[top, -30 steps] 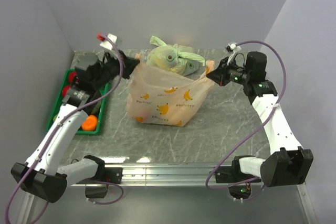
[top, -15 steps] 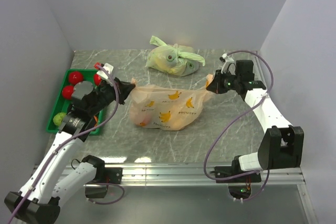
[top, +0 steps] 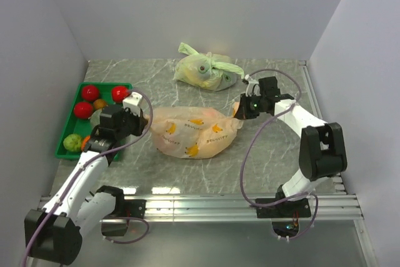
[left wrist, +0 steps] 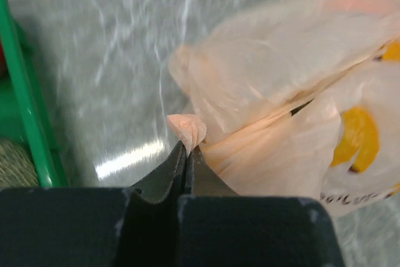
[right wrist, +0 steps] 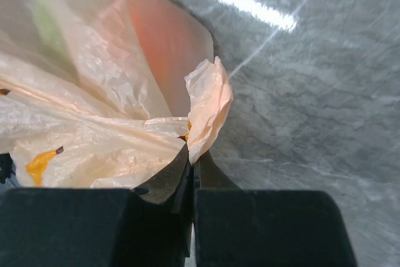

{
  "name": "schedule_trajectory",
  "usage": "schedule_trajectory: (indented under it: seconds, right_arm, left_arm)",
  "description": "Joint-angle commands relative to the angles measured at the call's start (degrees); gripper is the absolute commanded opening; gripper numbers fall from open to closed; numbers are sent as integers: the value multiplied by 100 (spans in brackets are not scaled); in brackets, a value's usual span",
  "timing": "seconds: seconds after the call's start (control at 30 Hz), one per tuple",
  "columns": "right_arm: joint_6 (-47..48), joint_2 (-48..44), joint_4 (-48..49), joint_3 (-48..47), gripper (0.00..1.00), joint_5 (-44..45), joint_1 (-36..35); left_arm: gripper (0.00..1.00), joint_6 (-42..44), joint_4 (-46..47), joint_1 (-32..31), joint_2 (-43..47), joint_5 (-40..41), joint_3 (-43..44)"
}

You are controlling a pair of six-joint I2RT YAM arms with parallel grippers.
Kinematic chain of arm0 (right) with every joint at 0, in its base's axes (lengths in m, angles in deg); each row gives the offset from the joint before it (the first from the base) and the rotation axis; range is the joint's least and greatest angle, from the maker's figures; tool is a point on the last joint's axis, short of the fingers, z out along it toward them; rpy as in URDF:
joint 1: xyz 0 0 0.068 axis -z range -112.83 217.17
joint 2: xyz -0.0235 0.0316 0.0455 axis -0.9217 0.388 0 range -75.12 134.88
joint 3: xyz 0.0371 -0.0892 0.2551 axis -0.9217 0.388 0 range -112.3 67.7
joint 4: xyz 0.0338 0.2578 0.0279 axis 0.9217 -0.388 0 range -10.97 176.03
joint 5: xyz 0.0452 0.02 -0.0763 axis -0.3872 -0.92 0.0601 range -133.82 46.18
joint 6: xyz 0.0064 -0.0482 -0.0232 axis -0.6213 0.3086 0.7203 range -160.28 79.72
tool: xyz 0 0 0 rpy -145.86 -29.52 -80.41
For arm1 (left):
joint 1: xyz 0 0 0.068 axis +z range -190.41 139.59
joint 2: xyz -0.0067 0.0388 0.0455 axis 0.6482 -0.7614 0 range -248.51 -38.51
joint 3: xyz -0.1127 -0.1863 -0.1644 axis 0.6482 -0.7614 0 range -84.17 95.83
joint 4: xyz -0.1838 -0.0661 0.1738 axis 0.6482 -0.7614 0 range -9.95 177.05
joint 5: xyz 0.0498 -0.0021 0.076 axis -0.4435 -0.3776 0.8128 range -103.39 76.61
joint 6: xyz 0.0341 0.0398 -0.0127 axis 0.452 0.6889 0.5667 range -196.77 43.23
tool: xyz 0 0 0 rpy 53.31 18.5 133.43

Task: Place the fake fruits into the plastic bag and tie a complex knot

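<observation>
The peach-orange plastic bag (top: 194, 132) with banana prints lies low and slumped on the marble table between my arms. My left gripper (top: 147, 120) is shut on the bag's left edge; the left wrist view shows a pinch of film (left wrist: 187, 130) above the closed jaws. My right gripper (top: 239, 109) is shut on the bag's right edge, a fold of film (right wrist: 209, 107) rising from its jaws. An orange shape (right wrist: 165, 39) shows through the bag. Red, orange and green fake fruits (top: 89, 92) lie in the green tray. No knot shows.
The green tray (top: 65, 147) sits at the left beside the left arm. A pale green knotted bag (top: 206, 70) lies at the back middle. Grey walls close in the left, back and right sides.
Both grippers came down, nearer to me, still holding the bag's edges. The bag went from stretched upright to slumped low on the table.
</observation>
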Motion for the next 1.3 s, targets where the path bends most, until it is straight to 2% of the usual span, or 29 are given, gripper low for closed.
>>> schedule_trajectory:
  seconds: [0.0,0.17,0.4,0.6,0.67,0.7,0.93,1.13,1.27]
  right_arm:
    - [75,279,-122,-141,0,432,-4]
    - [40,631,-96,-62,0,555,-65]
    - [31,719,-69,9,0,819,-74]
    - [275,386,-315,-53,0,1073,-74]
    - [452,157,-499,-184,0,1170,-74]
    - [514,105,-570,-272,0,1214,-83]
    - [989,-204,-1001,-1291,0,1425,-784]
    - [840,-160,-975,-1802,0,1075,-1173]
    - [638,-151,-747,-1881,0,547,-1470]
  left_arm:
    - [0,563,37,190,-12,200,-341]
    - [0,800,283,234,-363,412,-649]
    - [0,906,301,296,-1321,404,-386]
    - [0,1002,564,366,-814,-641,-96]
    - [0,1142,434,366,-751,-861,264]
    - [0,1239,224,366,-733,-1245,413]
    - [0,1811,-208,288,-908,-2908,1502]
    - [0,2215,-297,-108,-1383,-3174,1759]
    - [0,2294,-69,-345,-1515,-3734,1724]
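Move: Each hand already pinches one handle of the fruit-filled plastic bag. The bag's middle lies about 16 cm to the left hand's right, 4 cm nearer the base and some 12 cm lower; from the right hand it is about 16 cm left, 8 cm back and 5 cm down. The tied green bag stands some 20 cm right of and 20 cm beyond the left hand; the fruit tray is about 22 cm to that hand's left, level with it. Both hands keep their handles pinched and first sink, the left about 10 cm and the right about 5 cm, which gives the stretched bag slack; then they rise well past their starting heights, by some 5 cm on the left and 8 cm on the right. While rising they close in on each other above the bag, the left hand swinging right with its wrist turning clockwise some 35 degrees and the right hand drawing left while its fingers tip up. ##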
